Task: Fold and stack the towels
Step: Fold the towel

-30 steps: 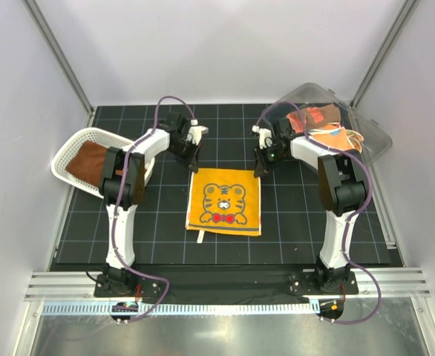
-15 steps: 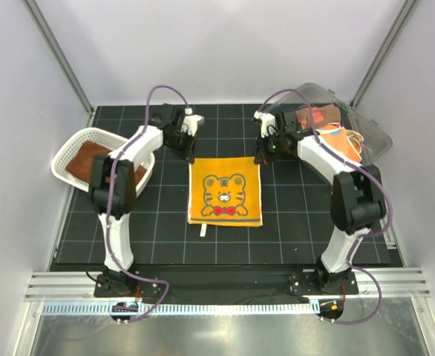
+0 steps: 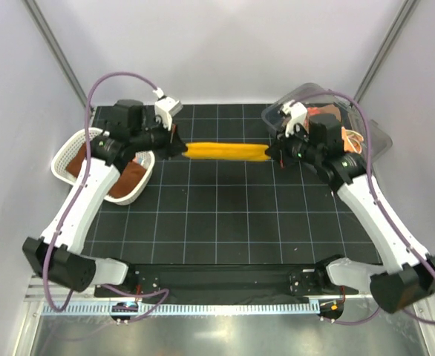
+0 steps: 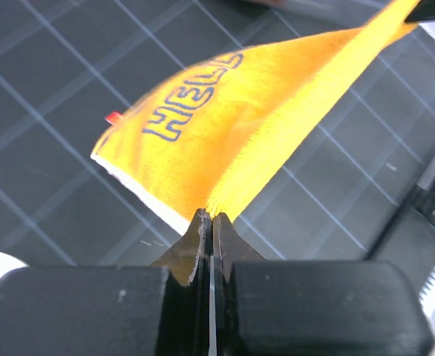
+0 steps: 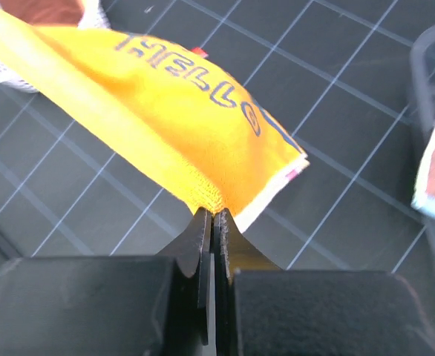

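Note:
An orange-yellow towel (image 3: 226, 150) with blue lettering hangs stretched in the air between both grippers, seen edge-on as a narrow band in the top view. My left gripper (image 3: 179, 148) is shut on its left corner; the cloth (image 4: 240, 126) fans out from the closed tips (image 4: 211, 217). My right gripper (image 3: 271, 153) is shut on the opposite corner, with the same towel (image 5: 180, 119) leaving its tips (image 5: 212, 213). A rust-brown towel (image 3: 132, 176) lies in the white mesh basket (image 3: 70, 146) on the left. More towels (image 3: 335, 126) sit in the clear plastic bin (image 3: 373, 133) at the back right.
The black gridded mat (image 3: 225, 215) covers the table under the hanging towel. Basket and bin flank the back corners, close to each arm. Metal frame posts rise at the back left and back right.
The towel was lying flat on the mat with its tiger picture up. Both grippers closed on its far corners and lifted it, stretching it taut toward the back.

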{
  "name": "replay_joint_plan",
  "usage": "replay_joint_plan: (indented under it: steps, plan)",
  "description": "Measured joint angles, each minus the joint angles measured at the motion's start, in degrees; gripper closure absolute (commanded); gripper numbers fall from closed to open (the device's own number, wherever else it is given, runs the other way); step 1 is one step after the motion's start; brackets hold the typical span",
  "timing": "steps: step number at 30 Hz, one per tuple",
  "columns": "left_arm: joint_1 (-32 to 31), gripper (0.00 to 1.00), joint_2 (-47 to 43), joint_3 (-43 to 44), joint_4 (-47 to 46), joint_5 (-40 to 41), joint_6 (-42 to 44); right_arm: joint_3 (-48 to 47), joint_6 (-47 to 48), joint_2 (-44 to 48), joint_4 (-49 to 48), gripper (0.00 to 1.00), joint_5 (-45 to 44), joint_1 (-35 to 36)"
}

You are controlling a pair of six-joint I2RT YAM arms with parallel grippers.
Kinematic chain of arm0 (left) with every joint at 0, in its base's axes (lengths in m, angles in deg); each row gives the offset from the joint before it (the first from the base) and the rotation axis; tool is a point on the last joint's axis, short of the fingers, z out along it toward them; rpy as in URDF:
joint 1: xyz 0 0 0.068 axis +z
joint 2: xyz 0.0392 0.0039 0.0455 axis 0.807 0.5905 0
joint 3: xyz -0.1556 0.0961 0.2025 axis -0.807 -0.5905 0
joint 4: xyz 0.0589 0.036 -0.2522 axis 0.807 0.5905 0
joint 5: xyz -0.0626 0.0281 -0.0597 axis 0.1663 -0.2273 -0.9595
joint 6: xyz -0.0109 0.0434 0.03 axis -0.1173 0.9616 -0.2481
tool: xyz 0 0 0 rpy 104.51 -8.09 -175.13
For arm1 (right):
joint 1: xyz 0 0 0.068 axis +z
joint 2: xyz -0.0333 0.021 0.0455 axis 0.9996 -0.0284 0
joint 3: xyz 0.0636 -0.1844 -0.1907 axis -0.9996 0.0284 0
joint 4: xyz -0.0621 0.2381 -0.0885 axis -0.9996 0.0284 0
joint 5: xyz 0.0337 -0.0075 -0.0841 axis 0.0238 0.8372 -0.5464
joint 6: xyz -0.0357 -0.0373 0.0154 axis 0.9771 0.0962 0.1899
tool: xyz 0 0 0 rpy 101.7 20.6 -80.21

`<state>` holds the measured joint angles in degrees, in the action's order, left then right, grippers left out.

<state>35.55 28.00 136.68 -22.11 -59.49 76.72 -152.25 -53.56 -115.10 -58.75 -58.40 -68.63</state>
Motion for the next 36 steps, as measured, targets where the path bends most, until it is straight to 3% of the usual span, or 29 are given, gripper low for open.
replay_joint_plan:
  steps: [5,10,13,18,24,31,36]
  plan:
    - [-5.0,1.0,-5.3,-5.3,2.5,-0.3,-4.3,3.3,-3.4,7.6,2.7,0.99,1.1,0.8]
    - [-5.4,1.0,-1.4,-4.2,4.2,2.9,-7.5,3.4,-4.4,7.3,2.8,0.99,0.6,0.9]
    - [-3.5,1.0,7.1,-2.1,4.3,5.6,-8.6,3.4,-4.4,1.9,1.1,0.99,-0.4,0.9]
    - [0.3,1.0,23.5,0.8,2.2,9.4,-8.9,4.6,-4.4,-15.1,-6.8,0.99,-0.9,0.3]
    - [4.0,1.0,40.0,12.7,0.5,8.0,-6.9,0.8,-3.7,-35.1,-12.3,0.99,1.9,-1.8]
    - [4.2,1.0,41.5,14.9,-0.4,6.6,-3.5,-3.3,-0.2,-38.8,-15.2,0.99,2.0,-2.8]
    - [4.1,1.0,38.4,9.2,-1.8,6.0,-2.5,-3.5,1.5,-37.1,-15.4,0.99,2.0,-3.0]
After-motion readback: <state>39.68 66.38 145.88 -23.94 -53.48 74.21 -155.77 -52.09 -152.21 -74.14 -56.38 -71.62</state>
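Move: Both shut grippers already hold the far corners of the yellow towel up in the air. The bare table spot to lay it on is almost under them, about 28 cm below and 1 cm ahead, some 11 cm right of the left hand and 11 cm left of the right. From the left hand the white basket sits some 29 cm left and 10 cm ahead; from the right hand the grey bin is about 22 cm right and 20 cm ahead. Keep both grippers shut on the yellow towel's corners and draw it back towards the bases about 5 cm, then without a pause swing both hands forward and down over the bare table, some 15 to 18 cm out and 20 cm or so down. Tip the fingers down some 25 degrees on the way, and finish with the right hand easing up about 3 cm and the left back a couple. ##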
